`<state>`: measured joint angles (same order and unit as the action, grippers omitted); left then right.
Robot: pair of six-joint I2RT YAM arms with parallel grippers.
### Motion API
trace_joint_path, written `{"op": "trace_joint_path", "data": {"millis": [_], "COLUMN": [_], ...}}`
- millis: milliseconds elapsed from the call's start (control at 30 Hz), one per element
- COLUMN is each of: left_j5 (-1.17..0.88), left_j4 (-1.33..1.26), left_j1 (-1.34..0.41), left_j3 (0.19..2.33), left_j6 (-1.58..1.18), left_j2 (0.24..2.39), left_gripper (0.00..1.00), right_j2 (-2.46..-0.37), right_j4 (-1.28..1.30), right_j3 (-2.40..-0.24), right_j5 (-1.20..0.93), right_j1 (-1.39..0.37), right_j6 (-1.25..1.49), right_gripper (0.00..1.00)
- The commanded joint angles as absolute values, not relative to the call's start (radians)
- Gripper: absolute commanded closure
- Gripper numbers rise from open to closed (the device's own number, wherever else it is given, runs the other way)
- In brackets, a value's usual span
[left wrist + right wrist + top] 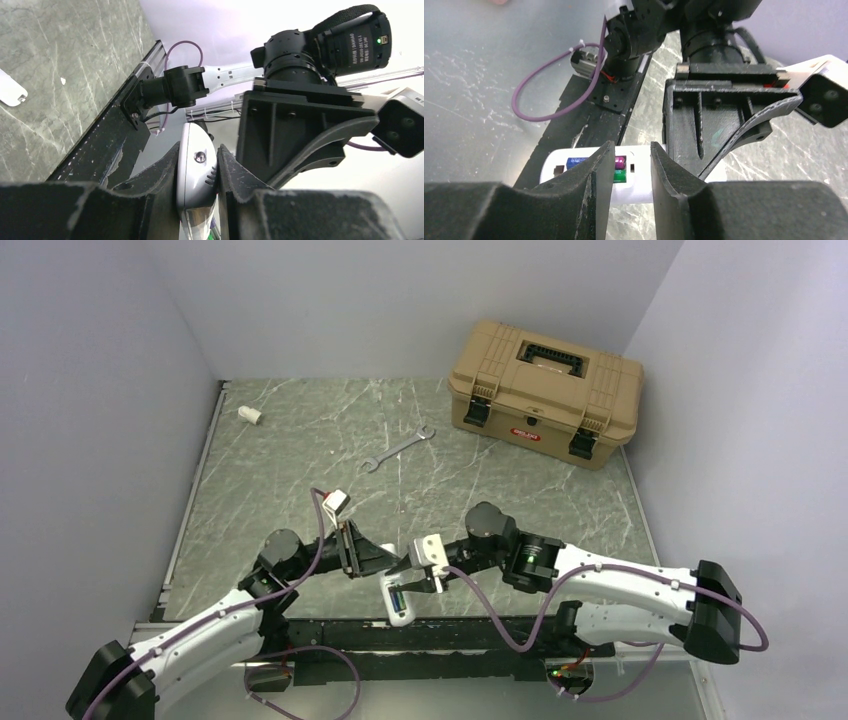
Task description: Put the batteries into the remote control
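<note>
My left gripper (385, 568) is shut on one end of the white remote control (397, 602), which is held up well above the table. In the left wrist view the remote control (197, 170) is pinched edge-on between both pads. Its recess faces the right wrist camera on the remote control (644, 187). Two batteries lie side by side in that recess, the blue-purple battery (576, 162) above the green battery (619, 176). My right gripper (631, 150) hovers just over the recess with its jaws apart and nothing between them. From above, the right gripper (418, 580) is close beside the left one.
A tan toolbox (545, 390) stands at the back right. A metal wrench (396, 449) lies mid-table and a short white tube stub (249, 414) at the back left. A small white tab (10, 91) lies on the table. The black rail (460, 635) runs along the near edge.
</note>
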<state>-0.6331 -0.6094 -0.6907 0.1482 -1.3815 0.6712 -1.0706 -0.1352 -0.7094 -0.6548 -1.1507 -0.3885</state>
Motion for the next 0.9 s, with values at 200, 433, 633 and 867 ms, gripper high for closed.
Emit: {"op": "trace_joint_path", "data": {"millis": [200, 433, 633, 867], "left_j5": [-0.640, -0.584, -0.557, -0.564], "left_j4": [-0.750, -0.780, -0.821, -0.850], "left_j1": [-0.696, -0.695, -0.695, -0.696], "left_j3": [0.173, 0.148, 0.138, 0.152], "left_j6": [-1.363, -1.287, -1.259, -1.251], "left_j2": [0.727, 0.696, 0.672, 0.658], "left_gripper": [1.00, 1.00, 1.00, 1.00], "right_j2": [-0.912, -0.789, -0.797, -0.812], "right_j4": [-0.274, -0.189, 0.086, -0.040], "right_j3": [-0.701, -0.640, -0.694, -0.608], "right_j5": [-0.531, -0.152, -0.060, -0.228], "right_j1": [-1.151, -1.149, -1.147, -1.146], "right_j6": [-0.155, 0.329, 0.576, 0.731], "right_gripper": [0.53, 0.33, 0.29, 0.21]}}
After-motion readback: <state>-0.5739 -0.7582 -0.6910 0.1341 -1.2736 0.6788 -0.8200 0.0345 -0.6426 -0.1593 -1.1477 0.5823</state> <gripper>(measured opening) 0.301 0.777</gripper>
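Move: The loose battery cover lies on the table about 11 cm to the right hand's right, some 4 cm ahead and 21 cm below. The held remote's middle is 1 cm back of that hand, 2 cm left and 2 cm lower. The two batteries in its open bay sit about 4 cm back, 1 cm left and 2 cm lower. From the left hand the cover is roughly 12 cm right, 1 cm back and 20 cm down. The left hand keeps its pinch on the remote's far end, easing up about 2 cm and tilting so the bay end dips some 10 degrees. Clear of the remote, the right hand arcs up over 6 cm and sinks most of the way again, ending about 5 cm right and 3 cm forward, rolling roughly 50 degrees and swinging clockwise as its fingers spread wide. ##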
